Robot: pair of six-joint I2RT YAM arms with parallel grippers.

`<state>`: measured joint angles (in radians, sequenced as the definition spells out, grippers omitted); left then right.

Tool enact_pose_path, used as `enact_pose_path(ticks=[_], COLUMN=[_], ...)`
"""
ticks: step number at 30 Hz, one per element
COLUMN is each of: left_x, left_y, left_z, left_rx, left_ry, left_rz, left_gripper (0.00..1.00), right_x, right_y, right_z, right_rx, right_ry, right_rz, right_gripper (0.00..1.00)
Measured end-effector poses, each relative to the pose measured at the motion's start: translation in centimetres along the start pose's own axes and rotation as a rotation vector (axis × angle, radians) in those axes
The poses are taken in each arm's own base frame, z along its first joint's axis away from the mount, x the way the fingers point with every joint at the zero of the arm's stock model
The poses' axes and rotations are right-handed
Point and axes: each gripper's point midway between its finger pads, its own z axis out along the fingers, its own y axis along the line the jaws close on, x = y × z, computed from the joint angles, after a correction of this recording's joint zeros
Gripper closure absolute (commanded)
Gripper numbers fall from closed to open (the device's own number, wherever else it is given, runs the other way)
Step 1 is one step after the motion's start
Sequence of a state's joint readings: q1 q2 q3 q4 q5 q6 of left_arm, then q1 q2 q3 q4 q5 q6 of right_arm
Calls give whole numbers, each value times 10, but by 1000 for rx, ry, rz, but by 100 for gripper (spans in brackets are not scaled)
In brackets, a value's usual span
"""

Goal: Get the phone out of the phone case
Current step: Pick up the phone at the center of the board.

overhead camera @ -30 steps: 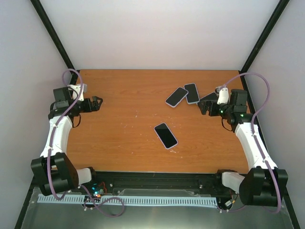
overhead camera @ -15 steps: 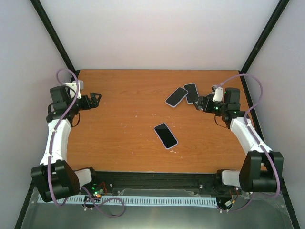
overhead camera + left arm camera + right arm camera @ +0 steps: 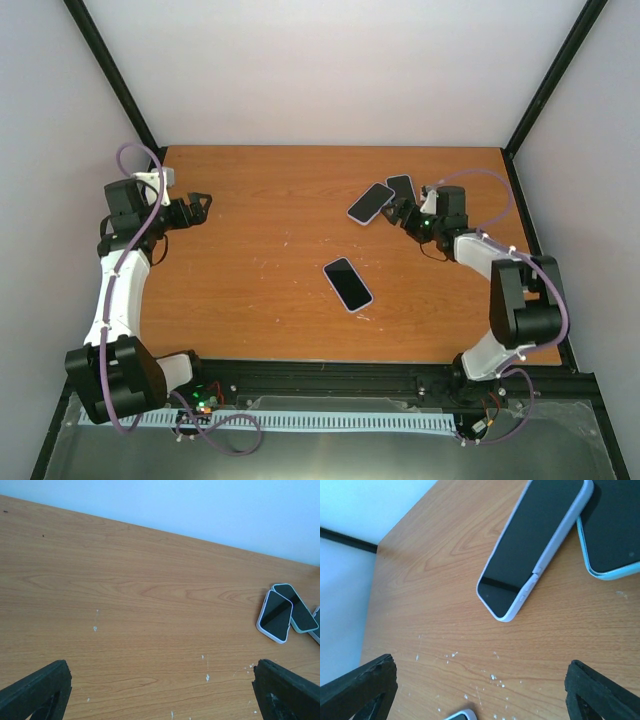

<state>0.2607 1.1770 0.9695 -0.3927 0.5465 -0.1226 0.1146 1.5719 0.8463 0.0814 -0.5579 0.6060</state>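
Note:
Four phones in cases lie screen-up on the wooden table [image 3: 260,220]. A lavender-cased phone [image 3: 371,203] [image 3: 535,545] [image 3: 275,616] rests beside a light-blue-cased phone [image 3: 401,188] [image 3: 612,530] [image 3: 296,607] at the back right. A third phone [image 3: 347,284] in a lavender case sits mid-table; only its corner [image 3: 462,715] shows in the right wrist view. My right gripper [image 3: 403,215] [image 3: 480,692] is open just right of the back pair, partly over the blue-cased one, holding nothing. My left gripper [image 3: 203,206] [image 3: 160,692] is open at the far left, over bare wood.
White specks dot the wood [image 3: 522,667] below the right gripper. Black frame posts [image 3: 110,70] stand at the table's back corners against white walls. The fourth phone peeks in at the right edge of the left wrist view.
The right arm has swung left and down, closer to the back pair of phones. The left gripper shifted slightly back early on, then held still.

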Motion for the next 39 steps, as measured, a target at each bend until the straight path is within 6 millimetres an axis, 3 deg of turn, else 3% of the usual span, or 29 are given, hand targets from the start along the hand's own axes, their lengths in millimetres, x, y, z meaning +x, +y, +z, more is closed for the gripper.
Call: enact_pose_path(ticks=[9,19,30,39], left_x=[-1,-1,-1,1], left_y=[0,-2,-3,-1], left_z=[0,1,2,5], left_rx=[0,12,24,26], left_ry=[-4,-10,-12,-3], left_rz=[2,5,8,2], left_gripper=[0,0,0,0], right_x=[4,1,-23,-37], right_y=[-31,-56,-60,-56], right_z=[49,82,108,129], right_rx=[28,41,2,-66], right_ry=[33,21,-38,-68], right_rz=[212,355,412,433], right_gripper=[19,31,45,48])
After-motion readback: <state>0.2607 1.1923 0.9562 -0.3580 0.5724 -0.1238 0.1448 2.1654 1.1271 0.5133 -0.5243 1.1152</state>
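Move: For the right hand, the lavender-cased phone of the far group lies about 14 cm ahead, 5 cm to the left and 10 cm below. The teal-cased phone beside it is roughly 17 cm ahead and 6 cm to the right of this hand, with a third phone 13 cm ahead and 18 cm right. The single phone nearer the bases lies 17 cm back and 14 cm left. From the left hand, the lavender-cased phone is some 18 cm ahead, 49 cm right and 21 cm below. The right hand sinks about 8 cm while reaching forward towards the lavender-cased phone, then runs on almost level and forward, drifting slightly left, for some 11 cm of forward travel in all, until its fingers straddle the phone's near end. On the way the wrist rolls some 25 degrees clockwise as seen from behind the hand, and the fingers narrow from nearly wide open to a little over half, one coming to the table side and the other in beside the edge facing the teal-cased phone, where it seems to touch the lavender case. ##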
